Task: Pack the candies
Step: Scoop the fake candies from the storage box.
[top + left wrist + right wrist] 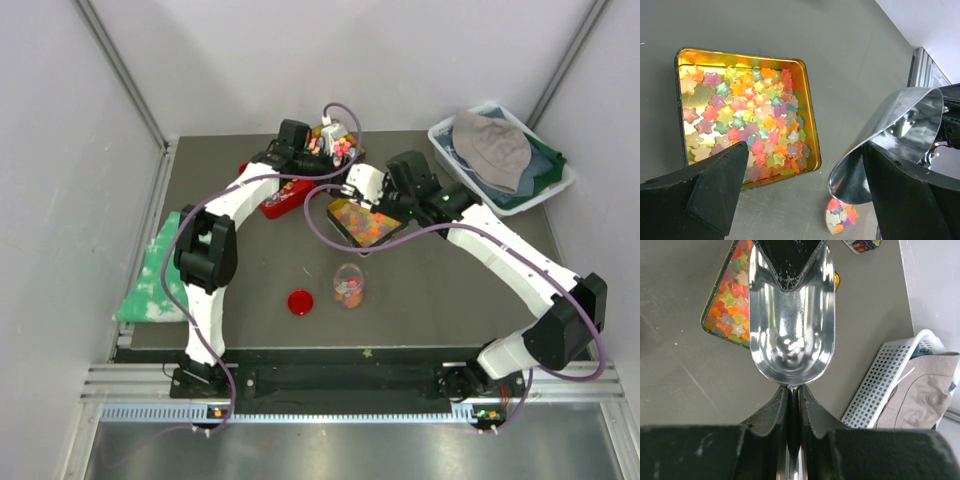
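The candies (752, 120) are small glossy stars in many colours and fill a gold tin (811, 131), which also shows in the top view as the tin (362, 222). More candies lie in a clear cup (348, 287) in front of the tin, the cup (840, 218) also showing low in the left wrist view. My right gripper (793, 392) is shut on the handle of a metal scoop (790, 315), whose bowl is empty and hangs beside the tin's far end. My left gripper (805, 195) stands wide open above the table behind the tin, holding nothing.
A red lid (300, 302) lies left of the cup. A red box (285, 197) and a container of pastel sweets (335, 142) sit at the back. A white basket (548, 192) of clothes stands at the back right. A green cloth (155, 270) lies at the left edge.
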`<state>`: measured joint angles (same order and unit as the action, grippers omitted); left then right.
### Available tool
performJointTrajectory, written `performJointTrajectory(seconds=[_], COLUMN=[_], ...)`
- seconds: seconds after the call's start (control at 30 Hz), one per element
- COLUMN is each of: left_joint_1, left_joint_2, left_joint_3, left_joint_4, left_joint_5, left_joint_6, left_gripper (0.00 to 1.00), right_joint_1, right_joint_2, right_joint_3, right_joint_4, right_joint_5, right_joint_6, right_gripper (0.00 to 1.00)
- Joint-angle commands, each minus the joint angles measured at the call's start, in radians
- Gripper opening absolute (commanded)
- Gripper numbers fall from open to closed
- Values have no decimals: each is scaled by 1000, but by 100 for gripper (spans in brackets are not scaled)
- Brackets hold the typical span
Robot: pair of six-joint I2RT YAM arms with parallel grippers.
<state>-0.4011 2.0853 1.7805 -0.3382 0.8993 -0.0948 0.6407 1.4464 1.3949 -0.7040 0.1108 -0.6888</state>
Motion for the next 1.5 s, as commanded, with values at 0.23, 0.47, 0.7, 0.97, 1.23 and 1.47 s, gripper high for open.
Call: performJointTrajectory(seconds=[0.23, 0.47, 0.7, 0.97, 1.23, 1.47], left_joint_1=[76, 65, 41, -2, -24, -27], left_joint_2=[54, 104, 140, 165, 200, 209], left_joint_3=[131, 79, 36, 39, 53, 77], left_joint_4=[6, -4, 4, -10, -27, -35], left_joint_5=[-176, -304, -361, -407, -456, -484], left_joint_6=[18, 142, 207, 256, 277, 288], left_gripper=[99, 99, 99, 92, 74, 65], right_joint_1=[1, -55, -95, -105, -105, -105], right_joint_2=[-84, -99, -109, -124, -141, -138], right_joint_3=[-25, -25, -7, -27, -10, -25], right_joint_4=[52, 54, 41, 37, -3, -29], right_joint_5=[89, 125, 133, 148, 145, 147], right_joint_6=[-14, -44, -66, -94, -136, -196], right_gripper=[0, 0, 0, 0, 0, 0])
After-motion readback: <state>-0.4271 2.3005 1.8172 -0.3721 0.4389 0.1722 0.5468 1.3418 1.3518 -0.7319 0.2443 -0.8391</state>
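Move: The star-candy tin's middle lies about 15 cm below the left hand, some 4 cm ahead and 2 cm to its right. From that hand, the clear jar stands about 14 cm back and 2 cm left, the red candy box 15 cm ahead and 18 cm left, and the second candy tin about 25 cm ahead and 7 cm left. From the right hand, holding the scoop, the star-candy tin is roughly 12 cm ahead, 5 cm left and 20 cm below. The left hand, empty and wide open, swings forward and left over the far-left wall of the star-candy tin, then drops about 14 cm beside its left corner, tipping some 25 degrees so the fingers point more steeply down and closing about a third of the way until they straddle that wall without yet pinching it. Meanwhile the right hand keeps its grip on the empty scoop and draws it about 7 cm to the right and a little up, clear of the left fingers. ##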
